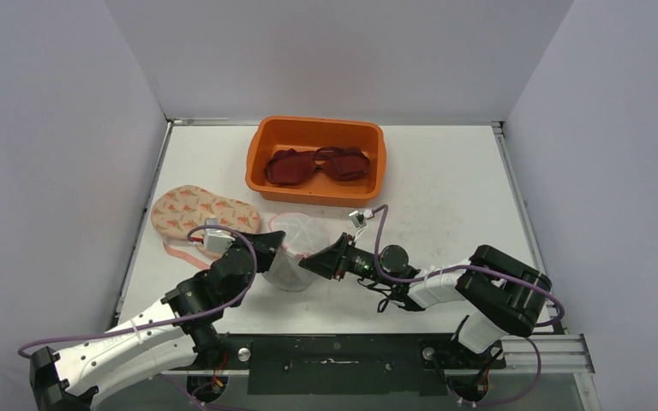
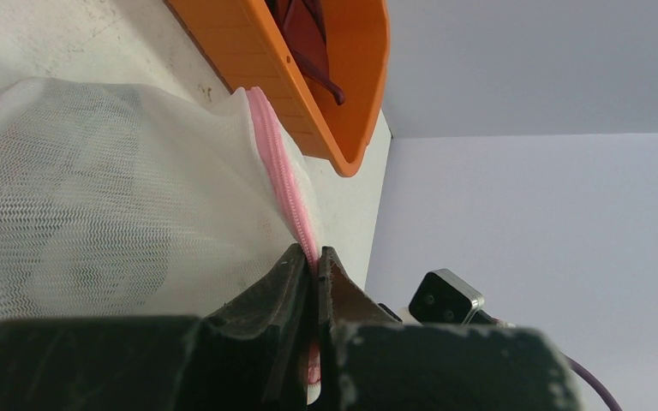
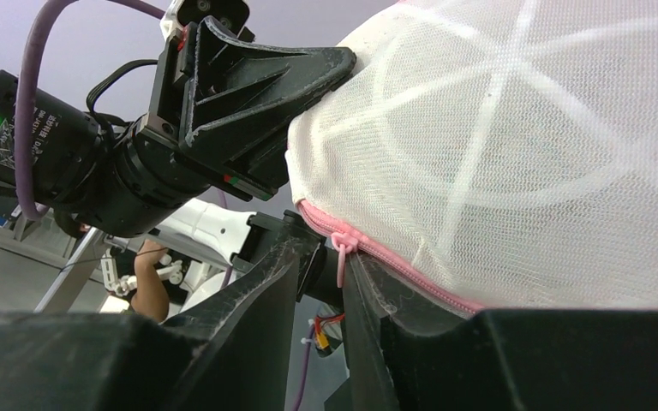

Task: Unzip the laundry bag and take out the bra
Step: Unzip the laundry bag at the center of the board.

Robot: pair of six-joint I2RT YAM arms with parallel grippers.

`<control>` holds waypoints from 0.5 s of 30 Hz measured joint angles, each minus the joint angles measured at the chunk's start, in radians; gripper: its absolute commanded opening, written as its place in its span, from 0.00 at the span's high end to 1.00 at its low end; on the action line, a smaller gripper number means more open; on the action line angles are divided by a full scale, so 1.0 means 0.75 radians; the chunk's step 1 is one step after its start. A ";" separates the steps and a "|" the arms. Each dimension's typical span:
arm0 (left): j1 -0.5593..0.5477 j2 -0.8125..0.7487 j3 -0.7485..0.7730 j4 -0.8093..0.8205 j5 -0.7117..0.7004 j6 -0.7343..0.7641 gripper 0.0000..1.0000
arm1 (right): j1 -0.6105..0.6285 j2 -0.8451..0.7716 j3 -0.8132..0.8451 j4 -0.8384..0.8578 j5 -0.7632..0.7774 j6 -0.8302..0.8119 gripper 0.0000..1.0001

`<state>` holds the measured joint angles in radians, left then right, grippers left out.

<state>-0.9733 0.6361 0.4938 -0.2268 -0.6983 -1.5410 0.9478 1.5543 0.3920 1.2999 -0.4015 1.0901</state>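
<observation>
The white mesh laundry bag (image 1: 296,233) (image 2: 94,197) (image 3: 497,154) stands between my two grippers at the table's middle front. Its pink zipper (image 2: 287,184) runs along the edge. My left gripper (image 1: 278,248) (image 2: 317,257) is shut on that pink zipper edge. My right gripper (image 1: 310,261) (image 3: 321,257) is at the bag's other side. Its jaws are narrowly apart around the pink zipper pull (image 3: 341,257), which hangs against one finger. The bra is hidden; only pale bands show through the mesh.
An orange bin (image 1: 317,124) (image 2: 343,128) holding a dark red garment (image 1: 317,163) stands just behind the bag. A carrot-patterned fabric piece (image 1: 201,214) lies to the left. White walls enclose the table on three sides.
</observation>
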 measured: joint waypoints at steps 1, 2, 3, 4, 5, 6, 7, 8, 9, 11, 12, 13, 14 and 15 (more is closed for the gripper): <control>0.000 -0.001 0.000 -0.001 0.000 -0.001 1.00 | 0.000 0.000 -0.001 -0.001 0.003 0.000 0.77; 0.000 -0.002 0.000 0.000 0.000 -0.001 1.00 | 0.000 0.000 -0.002 -0.001 0.006 -0.001 0.80; 0.000 -0.002 -0.001 -0.001 0.001 -0.001 1.00 | 0.000 0.000 -0.005 0.000 0.008 0.001 0.84; 0.000 -0.002 -0.001 0.000 0.002 -0.002 1.00 | 0.000 0.000 -0.007 0.000 0.011 -0.001 0.87; 0.000 -0.003 -0.002 0.000 0.003 -0.002 1.00 | 0.000 0.000 -0.011 -0.001 0.013 -0.001 0.89; 0.000 -0.003 -0.004 0.000 0.006 -0.002 1.00 | 0.000 0.000 -0.015 0.000 0.016 -0.001 0.90; 0.000 -0.004 -0.006 0.000 0.007 -0.002 1.00 | 0.000 0.000 -0.020 -0.001 0.017 0.000 0.92; 0.000 -0.004 -0.009 0.000 0.010 -0.002 1.00 | 0.000 0.000 -0.023 -0.001 0.020 0.000 0.94; 0.000 -0.004 -0.011 -0.001 0.011 -0.002 1.00 | 0.000 0.000 -0.026 -0.001 0.022 0.000 0.95; 0.000 -0.004 -0.016 0.000 0.017 -0.002 1.00 | 0.000 0.000 -0.034 -0.003 0.025 -0.001 0.95; 0.000 -0.004 -0.017 0.000 0.021 -0.002 1.00 | 0.000 0.000 -0.037 -0.007 0.026 -0.004 0.95; 0.000 -0.004 -0.017 0.000 0.024 -0.002 1.00 | -0.001 -0.001 -0.040 -0.017 0.026 -0.009 0.95; 0.000 -0.004 -0.017 0.000 0.027 -0.001 1.00 | -0.003 -0.004 -0.041 -0.035 0.027 -0.017 0.95; 0.000 -0.004 -0.018 0.001 0.031 0.001 1.00 | -0.006 -0.012 -0.044 -0.064 0.029 -0.030 0.95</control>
<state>-0.9733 0.6331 0.4801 -0.2264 -0.6750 -1.5402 0.9436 1.5452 0.3592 1.2522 -0.3798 1.0676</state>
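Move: The zipper pull hangs at the right hand's half-open fingertips, barely 1 cm to the left and level. The laundry bag's middle is about 2 cm ahead, 1 cm left and 4 cm below; the orange box stands some 24 cm ahead, 3 cm right and 12 cm lower. From the left hand, which already grips the zipped edge, the pull lies roughly 7 cm back, 4 cm right and 2 cm lower. The zipper pull is pinched as the right fingers, still partly open, close to nearly shut around it. The right hand then draws down about 2 cm and drifts slightly right, away from the left gripper, its fingertips tipping down some 5 degrees. The left hand keeps its hold on the bag's zipped edge, sinking only about half a centimetre. ##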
